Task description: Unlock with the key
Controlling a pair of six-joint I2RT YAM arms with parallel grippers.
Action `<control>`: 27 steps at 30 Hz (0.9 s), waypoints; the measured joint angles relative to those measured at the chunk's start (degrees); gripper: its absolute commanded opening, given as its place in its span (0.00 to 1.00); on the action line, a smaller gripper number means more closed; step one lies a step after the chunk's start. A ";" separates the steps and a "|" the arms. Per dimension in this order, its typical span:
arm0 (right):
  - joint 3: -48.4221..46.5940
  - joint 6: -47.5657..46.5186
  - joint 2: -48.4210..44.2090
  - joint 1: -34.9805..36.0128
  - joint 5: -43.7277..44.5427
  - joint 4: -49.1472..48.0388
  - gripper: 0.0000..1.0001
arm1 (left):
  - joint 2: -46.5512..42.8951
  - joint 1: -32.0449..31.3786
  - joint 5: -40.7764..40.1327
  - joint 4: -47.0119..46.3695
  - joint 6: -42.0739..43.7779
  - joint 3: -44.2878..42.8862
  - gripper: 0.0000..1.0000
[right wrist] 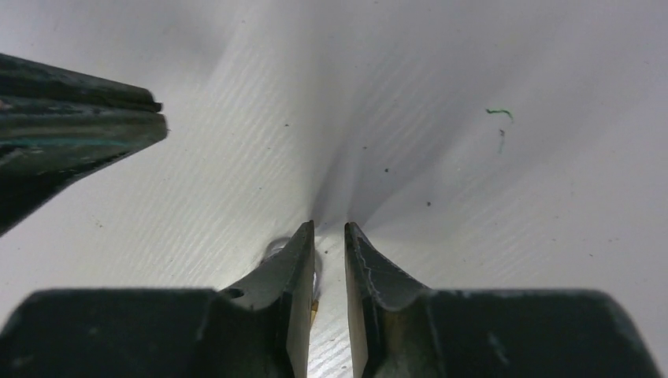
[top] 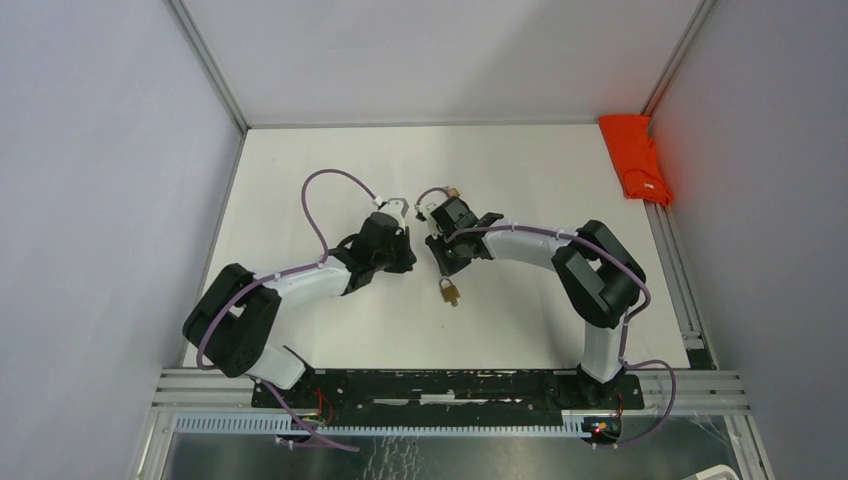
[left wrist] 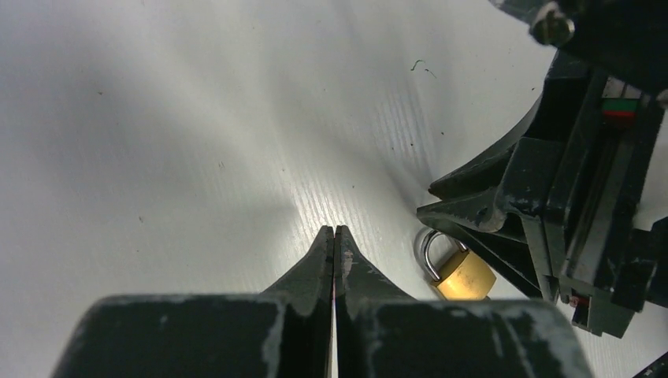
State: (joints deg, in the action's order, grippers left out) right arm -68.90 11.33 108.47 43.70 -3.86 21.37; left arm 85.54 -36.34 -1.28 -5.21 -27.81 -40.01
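A small brass padlock [top: 449, 291] with a steel shackle lies flat on the white table between the two arms. In the left wrist view the padlock [left wrist: 465, 276] sits just right of my left gripper [left wrist: 335, 230], whose fingers are pressed together with nothing showing between them. My right gripper [right wrist: 329, 227] hovers low over the lock with a narrow gap and bare table between its fingers. The shackle [right wrist: 276, 248] peeks out from behind its left finger. From above, the left gripper [top: 408, 262] and right gripper [top: 443, 266] nearly face each other. A key sticks out of the bottom of the padlock.
An orange folded item [top: 635, 158] lies at the back right beside the aluminium frame rail [top: 668, 250]. White walls close in the table at the back and both sides. Purple cables loop above both wrists.
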 measured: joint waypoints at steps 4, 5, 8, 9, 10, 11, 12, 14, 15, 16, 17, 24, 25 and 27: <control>1.42 -0.52 -2.12 -0.68 0.48 0.26 0.36 | -1.18 0.00 -0.20 0.52 0.00 0.00 0.02; 2.08 -0.79 -3.37 -0.81 0.33 0.70 0.38 | -1.75 0.00 -0.59 0.90 0.02 -0.02 0.02; 4.22 -0.96 -7.48 -1.01 -0.17 1.05 0.53 | -4.35 0.00 -3.78 3.30 0.07 -0.59 0.02; 5.35 -0.90 -9.11 -0.81 -0.17 1.01 0.60 | -5.35 0.00 -5.07 3.96 0.11 -0.96 0.02; 6.60 -0.90 -10.75 -0.44 -0.20 1.01 0.61 | -6.49 0.00 -6.64 5.05 0.24 -1.53 0.02; 7.67 -0.72 -12.11 0.04 -0.22 1.09 0.61 | -7.54 0.00 -7.82 5.73 0.35 -1.97 0.02; 8.79 -0.98 -13.44 0.85 -0.24 1.20 0.60 | -9.03 0.00 -9.40 6.62 0.55 -2.56 0.02; 9.70 -1.14 -14.53 2.64 -0.44 1.62 0.61 | -11.50 0.00 -11.17 7.43 0.87 -3.23 0.02; 9.79 -1.14 -14.56 3.37 -0.46 1.68 0.61 | -12.87 0.00 -12.22 8.00 0.98 -3.58 0.02; 9.86 -1.14 -14.32 4.20 -0.46 1.75 0.61 | -13.81 0.00 -12.74 8.33 1.09 -3.78 0.02; 9.88 -1.11 -14.05 4.76 -0.52 1.73 0.61 | -14.82 0.00 -13.57 8.66 1.46 -3.98 0.02; 9.86 0.42 -8.81 6.91 2.67 2.64 0.61 | -18.03 0.20 -15.87 10.82 2.43 -4.15 0.02; 9.57 0.81 -8.61 7.06 3.43 2.67 0.61 | -18.49 0.26 -16.15 11.15 2.45 -4.15 0.02; 9.44 1.46 -8.33 7.32 4.20 2.58 0.61 | -19.47 0.28 -16.55 11.34 2.45 -4.13 0.02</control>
State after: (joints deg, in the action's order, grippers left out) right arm -59.46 12.80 100.14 51.03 0.34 23.94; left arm 66.06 -36.05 -17.82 6.13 -25.36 -44.14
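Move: The closed padlock with the key in it lies flat on the table, about 6 cm back from the right hand's fingertips, 2 cm to their right and 1 cm lower. The opened padlock stays some 17 cm ahead of that hand and 2 cm to its right. The left fingertips stand about 5 cm to the right hand's left, 4 cm higher. From the left hand the closed padlock is roughly 5 cm back, 7 cm right and 5 cm down. Up nearly 4 cm, back towards its base and then down again by about as much, the right hand arcs back about 7 cm, opening its fingers wide on the way, until they straddle the closed padlock's brass body close to the table. The left hand, fingers shut, lifts some 12 cm and draws off to the left, its fingers tilting up. ##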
